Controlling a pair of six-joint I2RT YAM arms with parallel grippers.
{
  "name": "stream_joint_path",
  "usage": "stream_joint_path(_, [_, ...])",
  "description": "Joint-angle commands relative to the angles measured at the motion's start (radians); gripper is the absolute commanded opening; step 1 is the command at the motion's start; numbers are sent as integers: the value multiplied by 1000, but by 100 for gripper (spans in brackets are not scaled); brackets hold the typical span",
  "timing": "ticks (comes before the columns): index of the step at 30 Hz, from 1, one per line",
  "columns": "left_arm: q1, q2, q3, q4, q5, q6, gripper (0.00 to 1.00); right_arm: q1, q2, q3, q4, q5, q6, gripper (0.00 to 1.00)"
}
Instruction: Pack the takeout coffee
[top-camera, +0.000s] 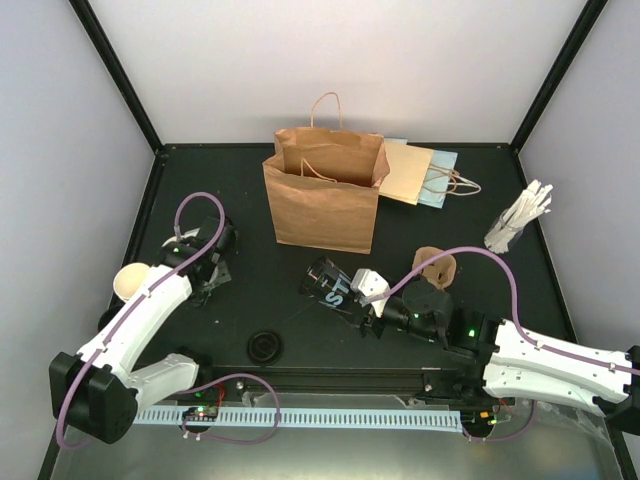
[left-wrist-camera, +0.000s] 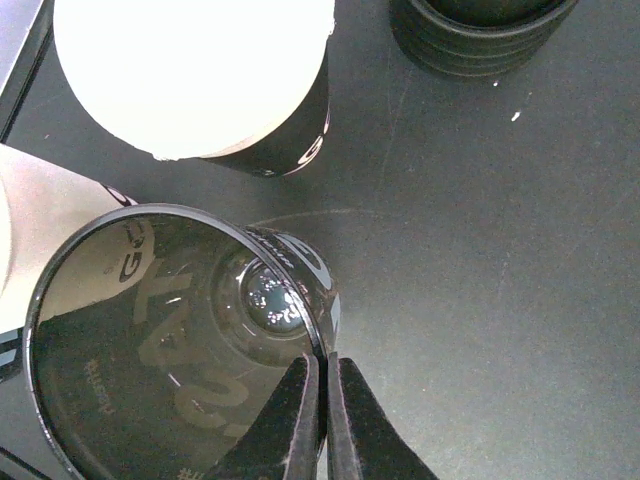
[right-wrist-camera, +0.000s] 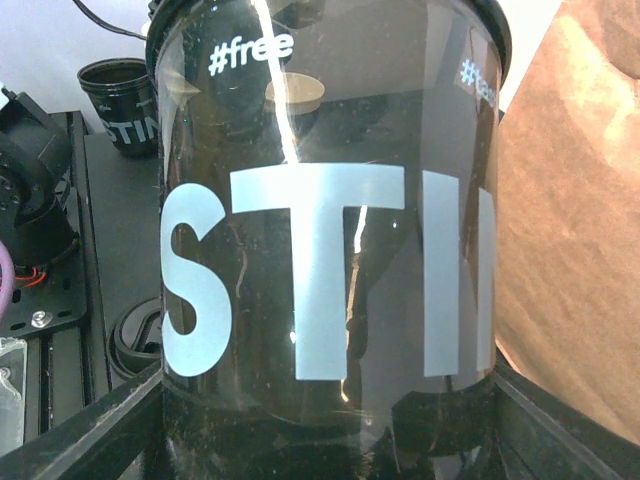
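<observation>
A takeout coffee cup (left-wrist-camera: 190, 70) with a cream-white round top and a black side stands at the far left (top-camera: 130, 281). Just beside it my left gripper (left-wrist-camera: 325, 365) (top-camera: 208, 274) is shut on the rim of a dark glossy cup (left-wrist-camera: 170, 340), one finger inside and one outside. My right gripper (right-wrist-camera: 330, 410) (top-camera: 360, 298) is shut round a second dark glossy cup (right-wrist-camera: 330, 220) with pale "STI" lettering. That cup is tilted on its side above the table's middle (top-camera: 330, 283), its mouth towards the left.
An open brown paper bag (top-camera: 322, 195) stands at the back centre, and a smaller bag (top-camera: 418, 173) lies flat to its right. A brown pulp carrier (top-camera: 436, 268) sits by the right arm. White sticks (top-camera: 520, 218) stand far right. Black lids (left-wrist-camera: 480, 30) (top-camera: 265, 346) lie near the front.
</observation>
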Motion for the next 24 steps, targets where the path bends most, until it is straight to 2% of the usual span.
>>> stream_joint_path(1, [-4,-1,-26,65,-16,-38,3,4,-11,-9,35,5,18,76])
stream_joint_path(6, [-4,14,-46,84,-4,-38,6,4,-11,-6,35,7,16,76])
stream_joint_path(10, [-4,18,-32,59,-17,-52,28,4,-8,-7,35,9,16,76])
stream_joint_path(14, [-4,-7,0,52,24,-24,43,4,-4,-6,38,6,16,76])
stream_joint_path(24, [-4,-101,107,-44,145,38,44,3,16,-9,57,0,21,76])
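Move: My left hand is pinching the dark cup by its rim, and the bare table spot under that cup is about 12 cm below, 3 cm to the left and 1 cm ahead. The white-lidded cup stands roughly 9 cm ahead and 6 cm left, the black lid stack 13 cm ahead and 2 cm right, the white cup stack some 13 cm left and 2 cm ahead. From my right hand the spot is about 35 cm left, 9 cm ahead and 22 cm down. I lower the dark cup about 1.5 cm straight down towards the table with my left hand, pause there and open my fingers to a little under half, letting go of its rim. Then I rise about 3.5 cm, swinging nearly 2 cm to the right as the wrist tilts slightly. ##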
